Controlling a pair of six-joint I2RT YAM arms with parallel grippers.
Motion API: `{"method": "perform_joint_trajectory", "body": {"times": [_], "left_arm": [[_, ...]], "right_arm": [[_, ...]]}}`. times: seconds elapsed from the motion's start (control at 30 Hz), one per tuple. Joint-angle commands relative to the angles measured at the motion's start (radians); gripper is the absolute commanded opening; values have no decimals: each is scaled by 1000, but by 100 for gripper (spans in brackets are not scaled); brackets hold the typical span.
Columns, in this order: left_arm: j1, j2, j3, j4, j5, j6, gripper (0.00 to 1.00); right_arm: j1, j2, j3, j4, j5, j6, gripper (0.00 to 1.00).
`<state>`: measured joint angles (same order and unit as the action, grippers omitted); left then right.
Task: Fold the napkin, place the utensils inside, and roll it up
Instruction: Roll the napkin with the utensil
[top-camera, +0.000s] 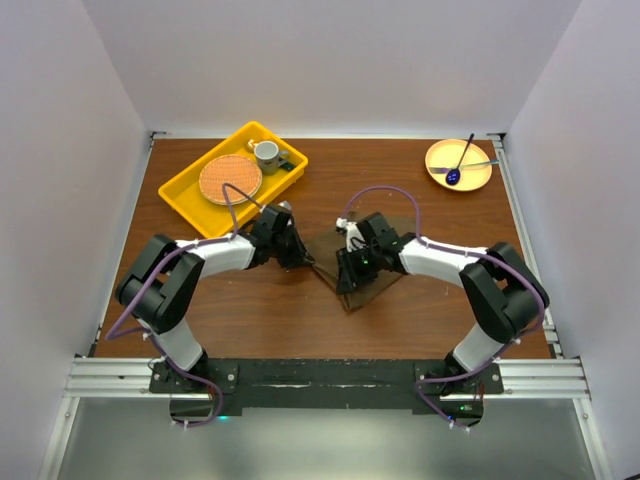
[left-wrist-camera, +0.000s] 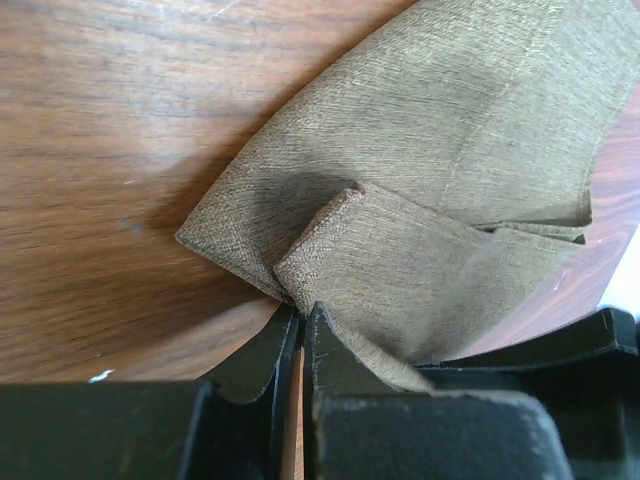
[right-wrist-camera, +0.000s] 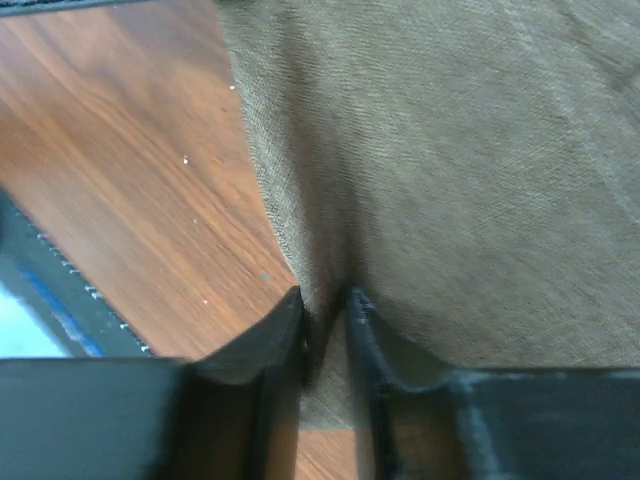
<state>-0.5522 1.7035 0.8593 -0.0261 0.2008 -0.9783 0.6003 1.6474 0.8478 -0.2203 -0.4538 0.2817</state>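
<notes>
The olive-brown napkin (top-camera: 362, 292) lies bunched on the wooden table between my two grippers. My left gripper (top-camera: 298, 258) sits at its left side. In the left wrist view the left gripper (left-wrist-camera: 300, 312) is shut on a folded corner of the napkin (left-wrist-camera: 450, 150), with a small flap turned over just ahead of the tips. My right gripper (top-camera: 348, 272) is on the napkin's near middle. In the right wrist view the right gripper (right-wrist-camera: 325, 300) stands slightly open, and a puckered ridge of the napkin (right-wrist-camera: 480, 180) sits in the narrow gap. The utensils are on the yellow plate.
A yellow tray (top-camera: 190, 195) at the back left holds a round orange mat (top-camera: 230, 178) and a cup (top-camera: 266, 153). A yellow plate (top-camera: 435, 158) at the back right carries a dark blue spoon (top-camera: 455, 175) and a pale utensil (top-camera: 478, 164).
</notes>
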Motion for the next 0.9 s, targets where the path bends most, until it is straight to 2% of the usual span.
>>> {"method": "perform_joint_trajectory", "body": {"times": [0.0,0.03,0.1,0.33,0.53,0.73,0.87], "left_arm": [[0,-4,23,-11,32,18,0],[-2,-4,24,-21,35,13,0],[-2,1,30,-32,45,1,0],[0,1,37,-43,77,-45,0],[1,-2,44,-51,97,-57,0],[17,-4,34,-54,118,-59,0],[21,-11,29,-51,129,-62,0]], "right_arm": [[116,-89,98,-116,266,-41,45],[136,-101,114,-128,349,-44,49],[182,-100,155,-157,420,-61,56],[337,-37,237,-156,717,-98,65],[484,54,243,-68,943,-134,67],[555,138,247,-42,1104,-142,67],[575,179,238,-31,1201,-148,62]]}}
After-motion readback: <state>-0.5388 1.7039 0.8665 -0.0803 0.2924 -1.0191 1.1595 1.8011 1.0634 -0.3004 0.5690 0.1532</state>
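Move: The right gripper is just loosening on the napkin's near-left edge. The stretch of that edge to take next lies about 5 cm to its left, 2 cm ahead and 1 cm lower. The left gripper's tips are some 8 cm left and 6 cm ahead; the napkin's near corner is about 5 cm back and 1 cm right. The left fingers already hold the napkin's left end; from them that stretch is roughly 4 cm back and 3 cm right. Open the right fingers wide off the napkin's edge, hop up about 5 cm while carrying the hand 5 cm left towards the left gripper, then lower it again over the edge, swinging its fingers from pointing left-and-down to forward-and-down. Keep the left fingers shut on the napkin's left end, easing that hand slightly back. ##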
